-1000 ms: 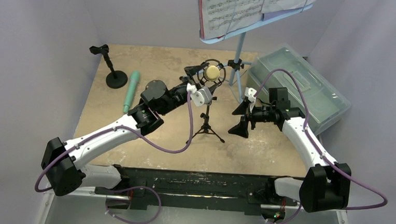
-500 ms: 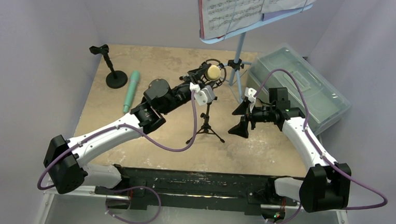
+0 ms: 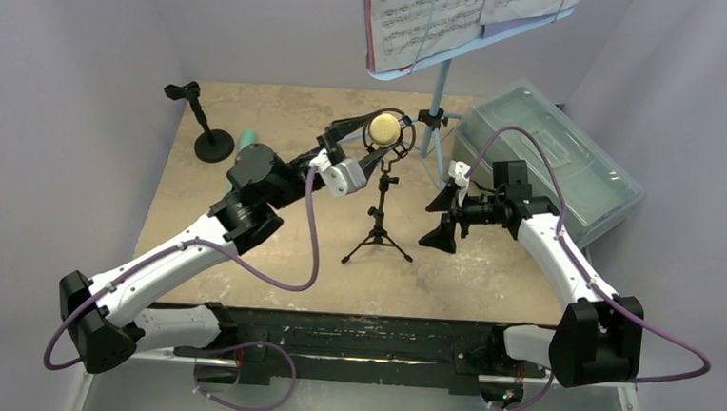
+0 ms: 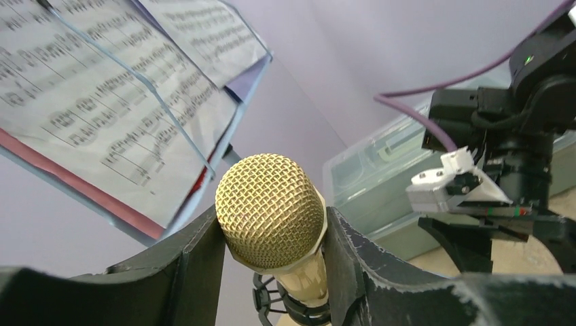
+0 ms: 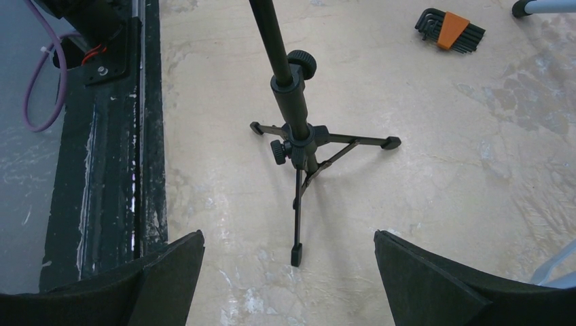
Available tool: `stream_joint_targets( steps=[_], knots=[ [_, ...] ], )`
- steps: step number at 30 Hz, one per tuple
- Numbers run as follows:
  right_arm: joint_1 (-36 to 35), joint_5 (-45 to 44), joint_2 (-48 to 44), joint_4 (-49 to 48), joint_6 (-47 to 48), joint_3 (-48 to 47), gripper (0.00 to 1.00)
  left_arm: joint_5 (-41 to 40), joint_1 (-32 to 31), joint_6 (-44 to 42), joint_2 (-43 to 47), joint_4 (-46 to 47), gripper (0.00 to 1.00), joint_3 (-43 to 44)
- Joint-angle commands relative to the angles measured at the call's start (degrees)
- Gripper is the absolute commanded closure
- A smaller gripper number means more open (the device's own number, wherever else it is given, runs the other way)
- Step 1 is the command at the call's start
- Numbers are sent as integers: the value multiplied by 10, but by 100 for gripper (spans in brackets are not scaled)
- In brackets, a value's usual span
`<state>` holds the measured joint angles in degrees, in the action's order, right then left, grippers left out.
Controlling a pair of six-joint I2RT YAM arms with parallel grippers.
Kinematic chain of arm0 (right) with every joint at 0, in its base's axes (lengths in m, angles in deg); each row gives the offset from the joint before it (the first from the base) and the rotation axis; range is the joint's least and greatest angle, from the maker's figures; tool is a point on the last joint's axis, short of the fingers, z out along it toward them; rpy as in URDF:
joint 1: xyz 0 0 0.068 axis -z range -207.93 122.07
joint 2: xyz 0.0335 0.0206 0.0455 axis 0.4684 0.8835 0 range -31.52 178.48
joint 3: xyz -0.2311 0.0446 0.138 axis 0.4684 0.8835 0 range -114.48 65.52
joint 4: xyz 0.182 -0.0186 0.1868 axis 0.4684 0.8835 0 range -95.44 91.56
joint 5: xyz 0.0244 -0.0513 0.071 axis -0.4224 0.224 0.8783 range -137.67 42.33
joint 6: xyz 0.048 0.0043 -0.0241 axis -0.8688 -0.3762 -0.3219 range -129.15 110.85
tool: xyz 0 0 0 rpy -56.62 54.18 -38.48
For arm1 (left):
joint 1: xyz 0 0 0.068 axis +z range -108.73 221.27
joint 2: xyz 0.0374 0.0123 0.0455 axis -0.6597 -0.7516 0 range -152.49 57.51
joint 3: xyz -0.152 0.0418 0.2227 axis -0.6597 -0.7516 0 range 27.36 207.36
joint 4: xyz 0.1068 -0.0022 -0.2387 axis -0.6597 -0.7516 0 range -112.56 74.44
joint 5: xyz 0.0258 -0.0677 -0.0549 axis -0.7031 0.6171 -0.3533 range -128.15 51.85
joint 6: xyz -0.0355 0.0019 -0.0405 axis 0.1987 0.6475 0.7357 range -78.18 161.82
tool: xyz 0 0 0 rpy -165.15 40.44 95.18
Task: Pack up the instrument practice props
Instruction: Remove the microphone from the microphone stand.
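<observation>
The beige microphone [image 3: 384,129] [image 4: 272,210] stands in a black shock mount on the black tripod [image 3: 378,235] [image 5: 299,136] at mid table. My left gripper [image 3: 375,135] [image 4: 272,231] is shut on its mesh head, one finger pressing each side. My right gripper [image 3: 435,221] [image 5: 289,265] hangs open to the right of the tripod, low over the table, holding nothing. Only the tip of the teal microphone [image 3: 246,139] shows behind my left arm. The light-blue music rack [image 3: 440,86] at the back carries music sheets [image 3: 429,9] [image 4: 102,102]. The round-base pole [image 3: 213,144] stands at the back left.
A translucent grey-green box [image 3: 553,160] [image 4: 360,176], lid shut, sits at the back right beside my right arm. A set of hex keys [image 5: 452,30] in an orange holder lies on the table beyond the tripod. A rack leg [image 5: 543,7] is near it.
My left gripper closed round the beige microphone, then the arm drew back to the left, and the microphone head tilted slightly left. The right arm has not moved.
</observation>
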<state>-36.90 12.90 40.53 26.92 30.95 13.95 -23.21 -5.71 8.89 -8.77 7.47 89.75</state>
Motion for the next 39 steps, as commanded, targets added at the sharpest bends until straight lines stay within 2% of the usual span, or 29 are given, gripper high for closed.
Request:
stream_joint_targets(
  steps=[1,14,19,23,26,31,39],
  knots=[
    [2,2,2,2,9,-23,1,39,-3,38,37,32,100,38],
    [1,0,5,1,9,-23,1,50,-3,110,79,-29,100,126],
    [1,-1,5,2,9,-23,1,23,-3,152,106,-57,100,146],
    [1,-2,6,1,10,-23,1,-15,-3,153,130,-90,100,150],
    [1,-3,7,1,9,-23,1,-69,-3,144,142,-125,100,152],
    [1,-4,9,0,9,-22,1,-227,-4,130,139,-209,100,161],
    [1,-7,13,-2,8,-22,1,-438,-2,92,89,-280,100,112]
  ],
)
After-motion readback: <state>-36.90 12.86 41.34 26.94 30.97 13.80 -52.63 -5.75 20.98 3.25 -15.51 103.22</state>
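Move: The left hand holds the microphone by its head; the shock mount that the microphone is leaving lies roughly 9 cm below this hand, about 4 cm ahead and 2 cm to its right. On the table some 44 cm below, the hex key set is about 19 cm ahead and 11 cm left, the green microphone 18 cm ahead and 32 cm left. From the idle right hand, the held microphone is roughly 12 cm left, 2 cm ahead and 28 cm higher. Keeping its pinch on the microphone head, the left hand draws the body up out of the shock mount's rings, rising about 14 cm while backing some 9 cm towards its base and edging ever more to the left. Once high above the tripod it swings on leftward and turns back forward, sinking about 6 cm with the microphone still gripped, as the wrist tips its left side down and then turns roughly 25 degrees counter-clockwise. ##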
